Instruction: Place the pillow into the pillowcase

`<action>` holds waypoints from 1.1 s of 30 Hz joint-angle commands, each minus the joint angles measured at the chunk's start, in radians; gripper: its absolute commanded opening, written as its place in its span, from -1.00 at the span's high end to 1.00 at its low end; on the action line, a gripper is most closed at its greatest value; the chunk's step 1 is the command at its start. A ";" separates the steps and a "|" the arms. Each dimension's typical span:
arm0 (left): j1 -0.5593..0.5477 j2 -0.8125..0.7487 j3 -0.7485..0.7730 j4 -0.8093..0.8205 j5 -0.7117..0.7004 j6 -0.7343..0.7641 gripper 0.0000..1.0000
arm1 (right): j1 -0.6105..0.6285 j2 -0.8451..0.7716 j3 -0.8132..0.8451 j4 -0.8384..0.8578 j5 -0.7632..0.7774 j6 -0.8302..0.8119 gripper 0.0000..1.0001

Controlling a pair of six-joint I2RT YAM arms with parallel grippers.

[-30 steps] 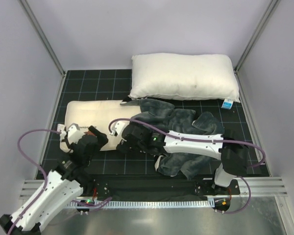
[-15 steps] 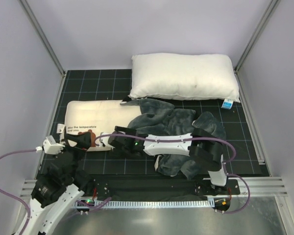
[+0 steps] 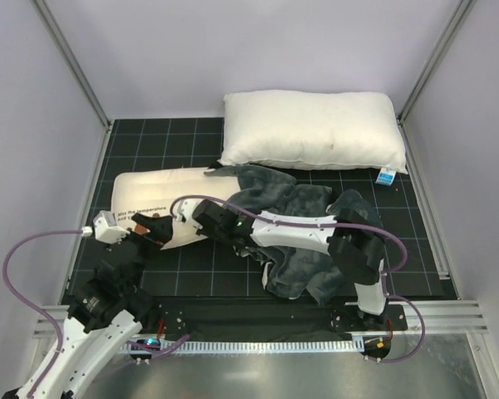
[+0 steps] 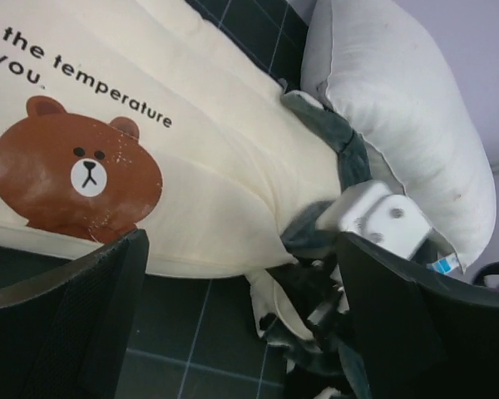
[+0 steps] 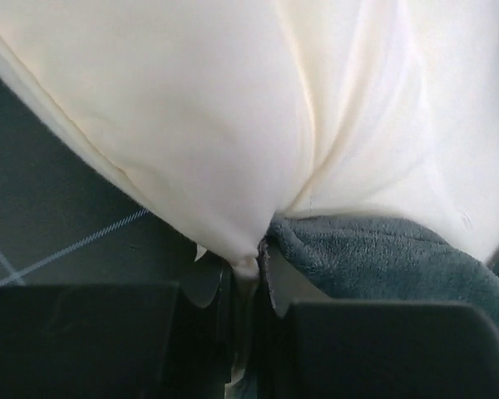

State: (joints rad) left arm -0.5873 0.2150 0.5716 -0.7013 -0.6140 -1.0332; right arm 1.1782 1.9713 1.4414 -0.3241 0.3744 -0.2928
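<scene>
The cream pillow [image 3: 150, 198] with the brown bear face [image 4: 75, 177] lies at the left, its right end tucked under the grey plush pillowcase [image 3: 303, 212]. My right gripper [image 3: 201, 223] reaches left across the pillowcase and is shut on the pillow's near edge; the right wrist view shows cream pillow fabric [image 5: 233, 125] pinched between the jaws at my right gripper [image 5: 249, 266], with grey pillowcase plush [image 5: 382, 258] beside it. My left gripper [image 3: 154, 226] hovers open over the bear end, and in its own view the left gripper [image 4: 241, 332] holds nothing.
A larger puffy white pillow [image 3: 312, 129] lies at the back, touching the pillowcase's far edge. A small blue-and-white tag hangs from its right corner. Walls and frame posts close in the black gridded mat [image 3: 208, 278] on three sides.
My right gripper has slid left and shut on the pillow's near edge. My left arm swung out left, then back toward the bear end, staying open.
</scene>
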 commanded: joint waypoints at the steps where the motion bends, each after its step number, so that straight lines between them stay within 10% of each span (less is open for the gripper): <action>1: -0.006 0.015 -0.078 0.127 0.235 0.153 -0.99 | -0.092 -0.163 0.020 0.066 -0.130 0.199 0.92; 13: -0.006 0.007 -0.444 0.617 0.574 0.090 -0.92 | -0.222 -0.186 0.063 0.043 -0.353 0.325 0.92; 33: -0.224 0.724 -0.334 1.051 0.346 -0.198 -0.56 | -0.249 -0.246 0.028 0.077 -0.381 0.405 0.92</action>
State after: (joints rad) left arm -0.8001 0.8814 0.2100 0.2207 -0.2218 -1.1896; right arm 0.9451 1.8015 1.4456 -0.3286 -0.0147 0.0616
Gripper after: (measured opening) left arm 0.780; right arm 0.149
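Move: The lower edge of the pillowcase's open mouth lies some 22 cm to the left hand's right, about 3 cm farther out and 18 cm below. The bear-print pillow's middle is about 12 cm ahead of that hand, neither left nor right, 16 cm down. From the right hand, already pinching the pillow's near-right edge, the mouth's lower edge is about 11 cm right, level and 5 cm below, the pillow's middle 9 cm ahead, 12 cm left and 3 cm lower. Still pinching the pillow's edge, the right hand lifts it about 7 cm and carries it some 3 cm forward, tilting its left side up, then holds it there while slowly tilting further. The left hand sinks about 12 cm while swinging right, turning some 30 degrees clockwise, then runs on low and level to the right, about 17 cm sideways in all, along the pillow's near side and in under the raised edge towards the mouth's lower edge, its fingers tipping down and starting to close, with no grip on the cloth to be seen yet. ##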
